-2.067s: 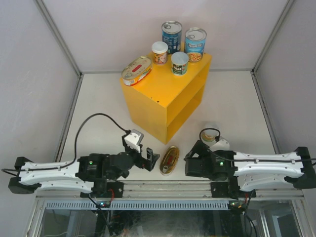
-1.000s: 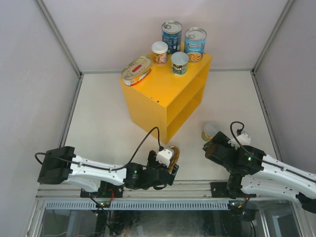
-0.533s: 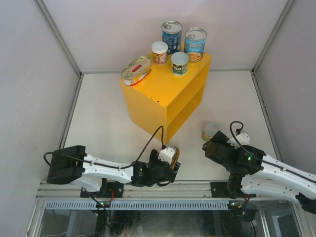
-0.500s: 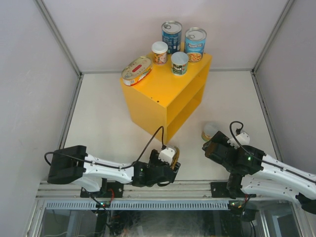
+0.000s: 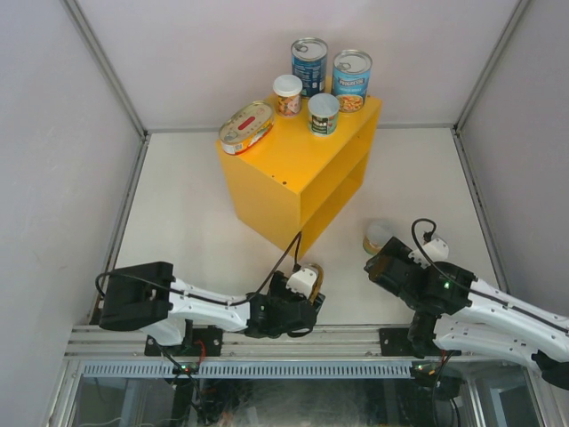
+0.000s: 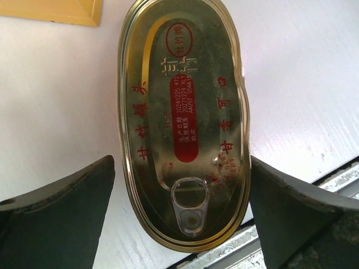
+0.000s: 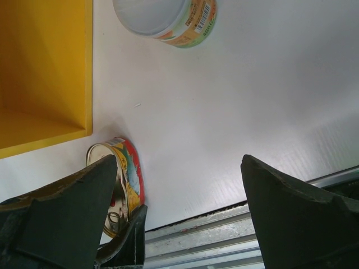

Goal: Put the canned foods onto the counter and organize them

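On top of the yellow counter (image 5: 293, 173) stand two tall blue cans (image 5: 309, 62) (image 5: 352, 78), two small round cans (image 5: 287, 94) (image 5: 324, 113) and one flat oval tin (image 5: 246, 125). A second oval tin (image 6: 185, 123) lies on the table by the near rail, pull tab up. My left gripper (image 6: 182, 162) is open, with one finger on each side of this tin and a gap at the left one only. A third small round can (image 7: 165, 17) sits on the table ahead of my right gripper (image 7: 179, 162), which is open and empty over bare table.
The cabinet's lower corner (image 6: 56, 11) is just beyond the oval tin, and its open shelf side (image 7: 45, 67) is left of the right gripper. A metal rail (image 5: 293, 338) runs along the near table edge. Pale enclosure walls close in the table.
Both arms have left their rest poses and reached forward. Over the last second the left arm has slid further right, bringing its fingers around the oval tin. The right arm has barely moved.
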`<action>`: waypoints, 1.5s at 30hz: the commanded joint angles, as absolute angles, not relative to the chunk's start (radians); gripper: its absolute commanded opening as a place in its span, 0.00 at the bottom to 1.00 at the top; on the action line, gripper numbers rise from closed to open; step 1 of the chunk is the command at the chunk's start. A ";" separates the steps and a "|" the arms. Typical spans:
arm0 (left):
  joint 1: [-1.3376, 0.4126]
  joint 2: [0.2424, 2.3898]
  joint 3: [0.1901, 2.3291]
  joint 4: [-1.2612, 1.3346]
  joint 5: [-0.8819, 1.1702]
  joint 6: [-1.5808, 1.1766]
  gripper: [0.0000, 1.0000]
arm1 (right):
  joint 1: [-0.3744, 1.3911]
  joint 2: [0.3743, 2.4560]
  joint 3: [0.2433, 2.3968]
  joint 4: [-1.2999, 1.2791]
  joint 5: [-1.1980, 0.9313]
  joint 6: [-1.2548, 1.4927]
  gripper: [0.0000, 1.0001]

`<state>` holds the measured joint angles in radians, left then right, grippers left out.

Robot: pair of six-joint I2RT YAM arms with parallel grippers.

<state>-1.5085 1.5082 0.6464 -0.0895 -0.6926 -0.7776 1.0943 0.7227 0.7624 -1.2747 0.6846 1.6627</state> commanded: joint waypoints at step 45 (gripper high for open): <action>-1.660 1.302 0.592 0.009 -0.846 -0.743 0.00 | 1.138 0.678 0.744 -1.363 0.665 1.732 0.88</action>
<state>-1.6409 1.3548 0.5888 -0.0055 -0.7677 -0.7486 1.1233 0.6895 0.7475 -1.3369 0.6353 1.7027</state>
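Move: The oval can stands between my left hand's open fingers, its middle about 3 cm ahead, 2 cm to the right and 1 cm below. The yellow counter's near corner is some 10 cm ahead and 1 cm right at table level; the white-lidded can stands roughly 13 cm ahead and 16 cm right, at about hand height. From my right hand the oval can lies about 11 cm left, 1 cm ahead and 11 cm down. I ease my left hand a centimetre or so right and slightly forward around the oval can, close the fingers about a quarter of their range to pinch its long sides near the ring-pull end, then draw it back about 4 cm, away from the counter's corner, and lift some 4 cm as I go. My right hand stays open and empty, drifting back 1.5 cm and a little down. ##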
